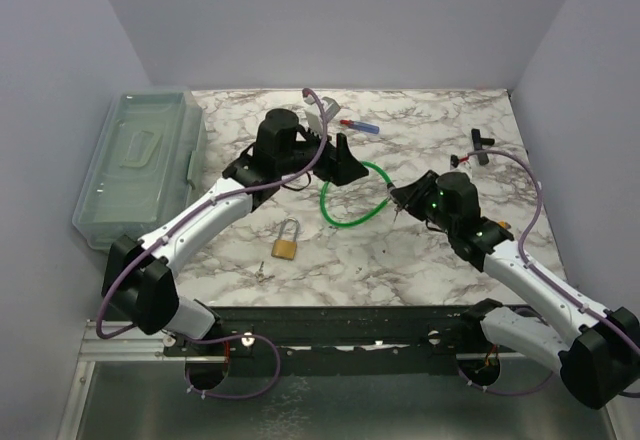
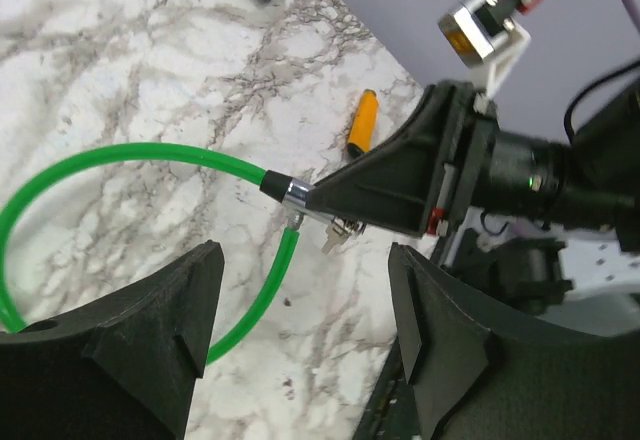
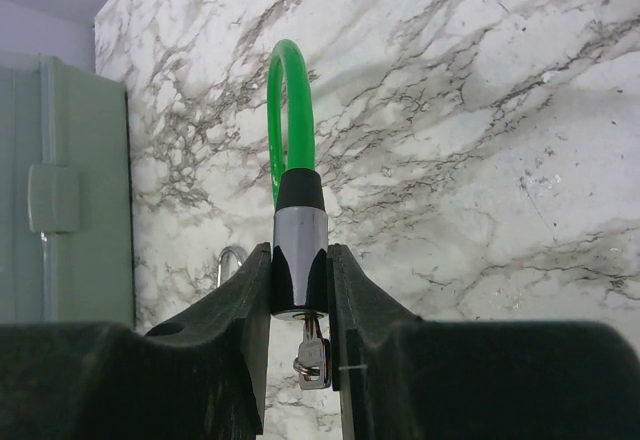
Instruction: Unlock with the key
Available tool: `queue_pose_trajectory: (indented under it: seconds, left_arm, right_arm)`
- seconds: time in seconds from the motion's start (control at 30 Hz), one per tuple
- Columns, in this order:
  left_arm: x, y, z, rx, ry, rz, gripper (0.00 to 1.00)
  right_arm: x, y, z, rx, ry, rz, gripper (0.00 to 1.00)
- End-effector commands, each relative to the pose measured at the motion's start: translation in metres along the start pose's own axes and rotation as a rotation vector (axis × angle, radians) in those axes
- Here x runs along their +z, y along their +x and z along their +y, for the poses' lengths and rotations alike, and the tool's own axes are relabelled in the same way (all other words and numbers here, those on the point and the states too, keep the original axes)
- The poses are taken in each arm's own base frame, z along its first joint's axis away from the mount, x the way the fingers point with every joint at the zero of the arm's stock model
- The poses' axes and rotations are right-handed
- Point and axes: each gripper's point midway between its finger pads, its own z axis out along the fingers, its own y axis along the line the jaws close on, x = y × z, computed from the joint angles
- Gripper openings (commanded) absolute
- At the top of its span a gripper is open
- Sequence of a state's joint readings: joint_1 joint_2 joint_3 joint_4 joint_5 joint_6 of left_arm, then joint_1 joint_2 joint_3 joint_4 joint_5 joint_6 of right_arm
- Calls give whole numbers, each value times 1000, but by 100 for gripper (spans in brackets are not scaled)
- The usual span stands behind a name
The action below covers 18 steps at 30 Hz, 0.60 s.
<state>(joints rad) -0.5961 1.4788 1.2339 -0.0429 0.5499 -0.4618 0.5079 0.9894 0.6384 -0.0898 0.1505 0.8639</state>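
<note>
A green cable lock (image 1: 347, 203) is held looped above mid-table. My right gripper (image 1: 397, 197) is shut on its chrome barrel (image 3: 300, 250), with the green cable (image 3: 290, 110) running away beyond the fingers. A small silver key (image 3: 316, 356) with a ring sticks out of the barrel's end. In the left wrist view the barrel (image 2: 297, 197) and key (image 2: 335, 232) sit just beyond my left gripper (image 2: 305, 310), which is open with nothing between its fingers. From above, the left gripper (image 1: 345, 165) hovers at the loop's far side.
A brass padlock (image 1: 285, 245) lies nearer the front, with a small loose key (image 1: 262, 272) beside it. A clear lidded box (image 1: 140, 165) stands at the left. A red-and-blue tool (image 1: 360, 125) and a black part (image 1: 483, 145) lie near the back. An orange piece (image 2: 363, 123) lies behind the right gripper.
</note>
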Motion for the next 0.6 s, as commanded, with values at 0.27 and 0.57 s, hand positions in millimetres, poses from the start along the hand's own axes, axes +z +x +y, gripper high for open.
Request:
queue_pose_trajectory:
  seconds: [0.27,0.57]
  left_arm:
    - [12,81,17,603,-33,54,75]
    - [37,117,24,585,-3,143,71]
  right_arm:
    - [-3,14,14,182,-139,103,0]
    - [-11,25,25,250,-199,168,0]
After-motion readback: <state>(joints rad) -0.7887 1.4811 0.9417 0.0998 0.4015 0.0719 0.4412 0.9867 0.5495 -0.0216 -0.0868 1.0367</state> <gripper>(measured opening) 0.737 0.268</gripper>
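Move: From the left hand, the plugged end of the green cable, just below the lock cylinder, lies about 4 cm back, 5 cm to the right and 12 cm below. The cylinder, in the right fingers, is about 1 cm back, 8 cm right and 10 cm below the left hand. The padlock lies on the table, roughly 16 cm left, 1 cm back and 25 cm below the left hand. From the right hand, the plugged end is about 3 cm back, 3 cm left and 2 cm below. The left hand swings back about 5 cm and then sinks steeply, some 11 cm in all, towards the plugged cable end, rolling about 30 degrees clockwise seen from behind the hand, its fingers staying wide open and touching nothing yet. The right hand keeps its grip on the lock cylinder, first dipping a little, then easing back and left, about 2 cm each way, as it turns some 15 degrees. ##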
